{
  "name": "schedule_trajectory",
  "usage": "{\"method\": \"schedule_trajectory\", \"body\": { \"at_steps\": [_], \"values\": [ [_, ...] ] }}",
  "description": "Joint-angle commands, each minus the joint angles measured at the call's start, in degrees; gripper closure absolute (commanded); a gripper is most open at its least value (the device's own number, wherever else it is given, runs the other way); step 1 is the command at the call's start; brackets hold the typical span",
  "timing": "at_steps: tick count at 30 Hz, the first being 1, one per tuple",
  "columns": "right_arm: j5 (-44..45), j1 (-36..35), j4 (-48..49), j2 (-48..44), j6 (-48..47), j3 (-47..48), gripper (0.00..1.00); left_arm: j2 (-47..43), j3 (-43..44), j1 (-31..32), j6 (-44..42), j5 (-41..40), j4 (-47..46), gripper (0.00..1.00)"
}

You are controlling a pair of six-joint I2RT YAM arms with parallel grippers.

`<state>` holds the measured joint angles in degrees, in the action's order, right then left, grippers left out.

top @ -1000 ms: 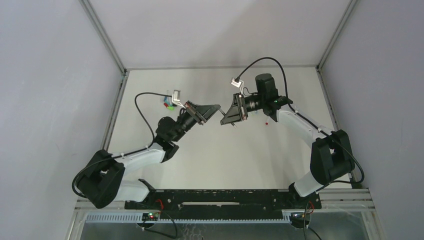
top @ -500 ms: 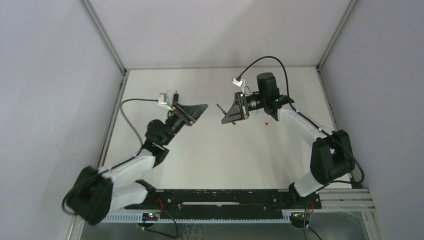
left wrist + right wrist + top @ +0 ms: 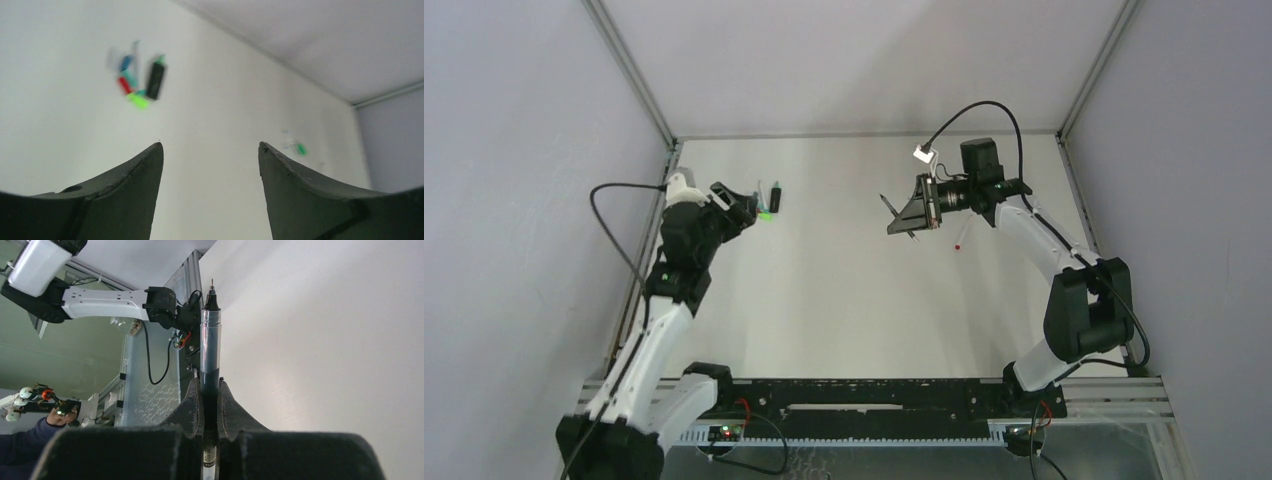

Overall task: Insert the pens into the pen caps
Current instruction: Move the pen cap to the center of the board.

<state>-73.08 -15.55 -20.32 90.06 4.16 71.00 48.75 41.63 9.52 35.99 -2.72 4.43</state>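
My right gripper point(image 3: 210, 385) is shut on a thin dark pen point(image 3: 210, 345), whose uncapped tip points away from the wrist. From above, that gripper point(image 3: 896, 215) hangs over the middle of the table with the pen point(image 3: 886, 206) sticking out to the left. My left gripper point(image 3: 210, 146) stands open and empty, well short of a blurred cluster of pen caps point(image 3: 131, 82) in blue, red, teal and bright green. A thicker black marker point(image 3: 155, 81) lies beside them. From above, the left gripper point(image 3: 746, 206) sits just left of the caps point(image 3: 767, 211).
A white pen with a red end point(image 3: 961, 238) lies on the table under the right arm. Another small pen with a green end point(image 3: 297, 148) shows blurred at the far right of the left wrist view. Grey walls and metal rails point(image 3: 652, 105) bound the table.
The two grippers met mid-table a second ago. The left one opened and swung away to the left toward the caps. The right one shut on the dark pen and drew back slightly right.
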Motion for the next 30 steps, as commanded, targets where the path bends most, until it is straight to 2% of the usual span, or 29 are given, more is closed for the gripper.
{"method": "schedule_trajectory", "body": {
  "at_steps": [1,7,11,15,18,24,30],
  "values": [
    [-0.2,1.2,-1.6,0.4,-2.8,2.4,1.0,11.2,7.6,-5.0,-6.3,1.9,10.1,0.3],
    [0.2,2.2,-2.1,1.2,-3.3,2.5,1.0,33.7,23.9,-9.3,-8.5,1.0,16.9,0.54],
    [0.2,3.0,-2.3,1.9,-3.4,2.7,1.0,49.0,37.6,-11.7,-11.1,-2.1,22.9,0.56],
    [0.2,3.7,-2.4,2.9,-3.3,3.0,1.0,59.7,49.5,-11.9,-14.2,-4.7,27.2,0.57],
    [0.0,4.1,-2.6,3.5,-3.0,3.3,1.0,65.6,56.7,-11.9,-16.3,-3.6,29.6,0.62],
    [-0.3,4.4,-2.7,4.6,-2.6,3.9,1.0,74.1,67.3,-12.0,-18.3,-0.3,32.5,0.63],
    [-0.5,4.9,-2.7,5.2,-2.4,4.5,1.0,80.5,72.3,-12.0,-17.8,0.3,35.7,0.64]
  ]
}}
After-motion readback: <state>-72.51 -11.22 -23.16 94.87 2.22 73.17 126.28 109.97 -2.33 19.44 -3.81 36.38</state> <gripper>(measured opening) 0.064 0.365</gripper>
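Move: The loose pen caps lie in a small cluster about 18 cm ahead of my left hand, almost in line with it sideways (some 1 cm left) and about 25 cm below. At the same level, the black-green marker is roughly 21 cm ahead and 4 cm right of this hand, and the white pen about 23 cm straight ahead. From my right hand, already holding the dark pen, the caps are some 22 cm ahead, 36 cm left and 24 cm below. I swing my empty left hand forward about 22 cm and down some 17 cm, drifting 9 cm left, in towards the caps. Meanwhile I tip the fingers down by about 40 degrees and narrow them from wide open to roughly a third, ending just above and to the left of the caps, slightly beyond them. My right hand keeps its pinch on the pen and eases a little forward, right and down. ##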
